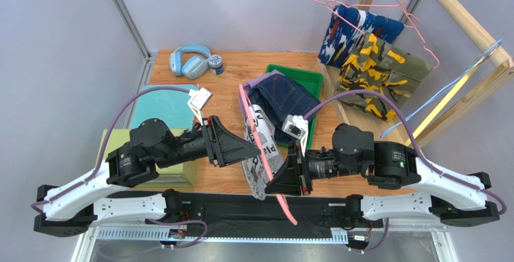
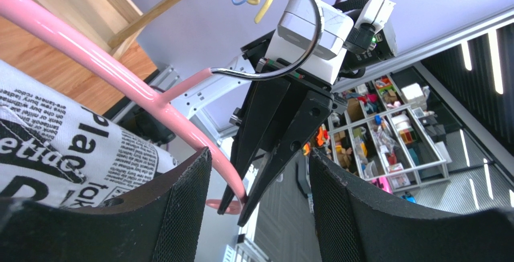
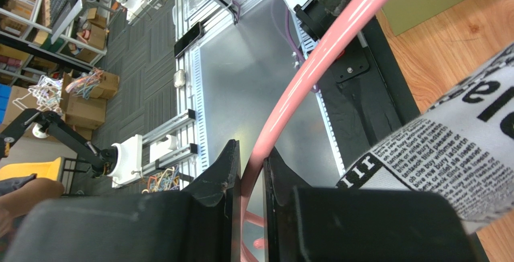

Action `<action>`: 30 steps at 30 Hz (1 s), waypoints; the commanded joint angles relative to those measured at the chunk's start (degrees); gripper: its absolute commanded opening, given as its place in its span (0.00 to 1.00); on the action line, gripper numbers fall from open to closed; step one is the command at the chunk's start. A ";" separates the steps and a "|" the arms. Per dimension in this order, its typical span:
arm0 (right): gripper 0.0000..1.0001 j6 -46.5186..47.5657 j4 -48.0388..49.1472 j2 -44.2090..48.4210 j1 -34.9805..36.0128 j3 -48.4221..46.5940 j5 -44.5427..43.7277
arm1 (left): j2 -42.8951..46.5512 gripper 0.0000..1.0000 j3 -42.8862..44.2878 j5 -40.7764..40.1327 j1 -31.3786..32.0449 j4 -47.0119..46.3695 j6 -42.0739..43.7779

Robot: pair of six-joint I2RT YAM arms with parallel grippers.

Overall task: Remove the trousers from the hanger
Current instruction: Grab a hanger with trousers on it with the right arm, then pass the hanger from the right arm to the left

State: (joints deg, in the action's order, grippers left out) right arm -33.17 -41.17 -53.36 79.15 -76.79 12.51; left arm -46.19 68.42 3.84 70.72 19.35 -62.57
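The newsprint trousers (image 1: 260, 153) hang folded over a pink hanger (image 1: 253, 126) held above the table's near edge. My right gripper (image 1: 269, 188) is shut on the hanger's bar (image 3: 283, 93), just beside the trousers (image 3: 446, 147). My left gripper (image 1: 256, 148) stands open on the trousers' left side, its fingers (image 2: 181, 208) apart, with the cloth (image 2: 60, 147) against the left finger and the pink bar (image 2: 120, 81) crossing in front. Denim trousers (image 1: 291, 96) lie over a purple pair (image 1: 258, 81) at the green tray (image 1: 307, 76). Camouflage (image 1: 377, 72) and abstract-print (image 1: 356, 30) trousers hang on the rack.
A wooden rack (image 1: 476, 27) stands at the right with pink hangers holding trousers, and blue and yellow hangers (image 1: 449, 93). Blue headphones (image 1: 190, 60) and a small jar (image 1: 216, 64) sit at the back. A teal pad (image 1: 163, 105) and an olive box (image 1: 181, 174) lie left.
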 commanded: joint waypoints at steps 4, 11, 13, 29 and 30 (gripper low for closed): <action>0.00 7.06 16.56 2.74 1.27 -1.07 -4.60 | 1.02 0.66 -2.33 0.12 0.03 -4.06 -2.74; 0.00 8.47 15.50 3.71 1.62 -3.27 -6.01 | -0.21 0.67 -2.51 0.82 0.03 -3.80 -3.26; 0.00 8.91 14.72 3.62 1.62 -3.54 -6.36 | -0.48 0.67 -2.68 0.73 0.03 -4.06 -3.26; 0.00 9.70 15.07 -2.01 7.42 -2.75 -8.99 | -3.03 0.15 -1.27 2.58 0.03 -6.52 -3.62; 0.00 9.61 14.37 -1.83 7.42 -2.57 -9.35 | -2.68 0.10 -1.27 2.49 0.03 -6.00 -3.53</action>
State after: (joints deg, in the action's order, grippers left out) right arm -29.61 -36.49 -56.40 85.84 -75.94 5.89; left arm -50.59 66.04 4.67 70.74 16.62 -68.45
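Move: The pink hanger's middle, by its hook, lies about 4 cm to the right of the left hand's open fingers, some 3 cm lower and 1 cm farther out. The printed trousers hang beneath it, about 12 cm below the left hand and 3 cm to its right. The jeans in the green tray are some 28 cm ahead, 10 cm right and far below. From the right hand, already pinching the hanger's near arm, that middle is about 7 cm ahead, 2 cm left and 4 cm higher. The left fingers close around the pink hanger beside its hook, after the left hand hovers briefly and then slides about 3 cm right and 2.5 cm down onto it. The right hand keeps its pinch on the hanger's near arm; it eases about 1 cm forward and up, then swings back and some 2 cm left, feeding the hanger between the left fingers. ##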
